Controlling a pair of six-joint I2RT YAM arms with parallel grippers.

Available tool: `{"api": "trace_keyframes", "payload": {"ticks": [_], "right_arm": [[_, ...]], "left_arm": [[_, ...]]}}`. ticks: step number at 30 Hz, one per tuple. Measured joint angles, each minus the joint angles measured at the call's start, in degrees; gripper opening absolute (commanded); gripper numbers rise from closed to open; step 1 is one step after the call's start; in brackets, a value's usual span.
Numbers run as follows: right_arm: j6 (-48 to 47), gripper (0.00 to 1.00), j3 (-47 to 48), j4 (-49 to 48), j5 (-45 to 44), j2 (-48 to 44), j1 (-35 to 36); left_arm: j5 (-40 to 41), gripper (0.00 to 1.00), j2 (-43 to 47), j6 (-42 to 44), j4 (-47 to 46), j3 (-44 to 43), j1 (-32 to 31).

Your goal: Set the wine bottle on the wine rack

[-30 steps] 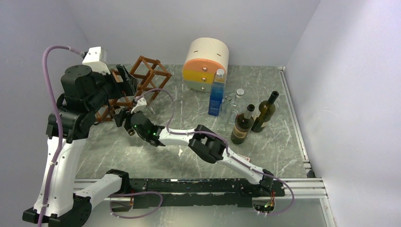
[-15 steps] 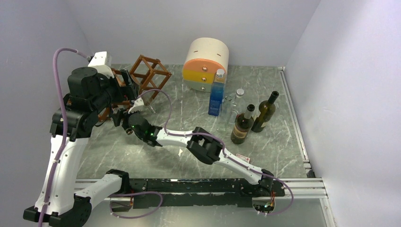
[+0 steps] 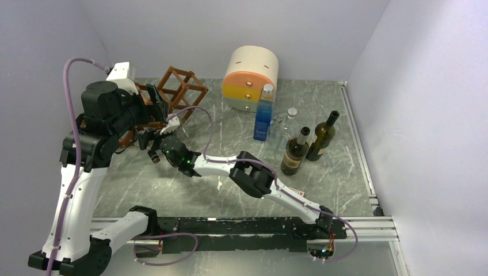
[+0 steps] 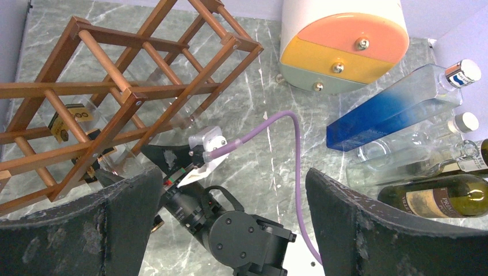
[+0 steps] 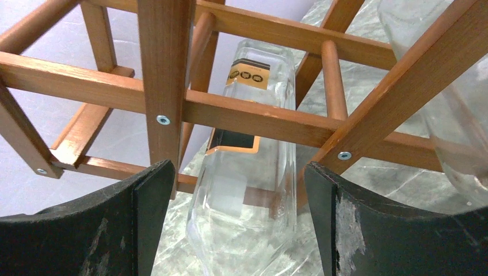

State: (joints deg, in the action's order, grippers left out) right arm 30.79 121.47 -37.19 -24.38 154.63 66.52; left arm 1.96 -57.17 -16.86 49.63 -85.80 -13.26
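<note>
The wine rack (image 3: 183, 87), a reddish-brown lattice of thin sticks, stands at the back left of the table. In the right wrist view the wine bottle (image 5: 247, 190), clear glass with a black and orange label, lies inside a cell of the rack (image 5: 167, 69). My right gripper (image 5: 237, 167) is open around the bottle's near end, with a gap at each finger. In the top view the right gripper (image 3: 151, 144) sits at the rack's front. My left gripper (image 4: 233, 172) hangs open and empty above the right wrist, beside the rack (image 4: 115, 98).
A round cream-and-orange drawer cabinet (image 3: 251, 77) stands at the back. To its right are a blue bottle (image 3: 263, 118), a clear bottle (image 3: 285, 131) and two dark wine bottles (image 3: 294, 154) (image 3: 321, 138). A second clear bottle (image 5: 460, 115) lies in a neighbouring rack cell.
My right gripper's jaws have spread and let go of the clear bottle in the rack. The left arm has lowered slightly and is still moving.
</note>
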Motion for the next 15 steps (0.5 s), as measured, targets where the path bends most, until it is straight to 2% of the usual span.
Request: {"api": "trace_keyframes", "payload": {"ticks": [9,15], "right_arm": [[0.0,0.86,-7.5,-1.6,1.6,-7.3,-0.2],[0.6,0.85,-18.7,0.3,3.6,-17.9,-0.3]], "left_arm": [[0.3,0.98,0.0,0.8,0.0,-3.8,0.0],[0.2,0.98,1.6,1.1,-0.7,-4.4,0.0]]}}
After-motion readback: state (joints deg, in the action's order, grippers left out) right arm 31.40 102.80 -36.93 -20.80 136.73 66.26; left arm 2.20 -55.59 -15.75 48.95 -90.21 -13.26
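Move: The clear bottle with the black label already lies in the rack, slanting forward-left. Its middle is about 6 cm ahead of the right hand, 5 cm left and 5 cm below. The rack's middle is roughly 9 cm ahead of that hand and level with it sideways; the other racked bottle lies some 8 cm ahead and 10 cm right. From the left hand, the labelled bottle is about 12 cm ahead, 14 cm left and 29 cm below. Up and away from the just-released clear bottle and the rack goes the right hand, its already open fingers holding nothing. It rises about 6 cm, drifts some 4 cm right, then also pulls a little back, with hardly any turn. The left hand, open and empty, rises about 4 cm as its fingers tip slightly up. ##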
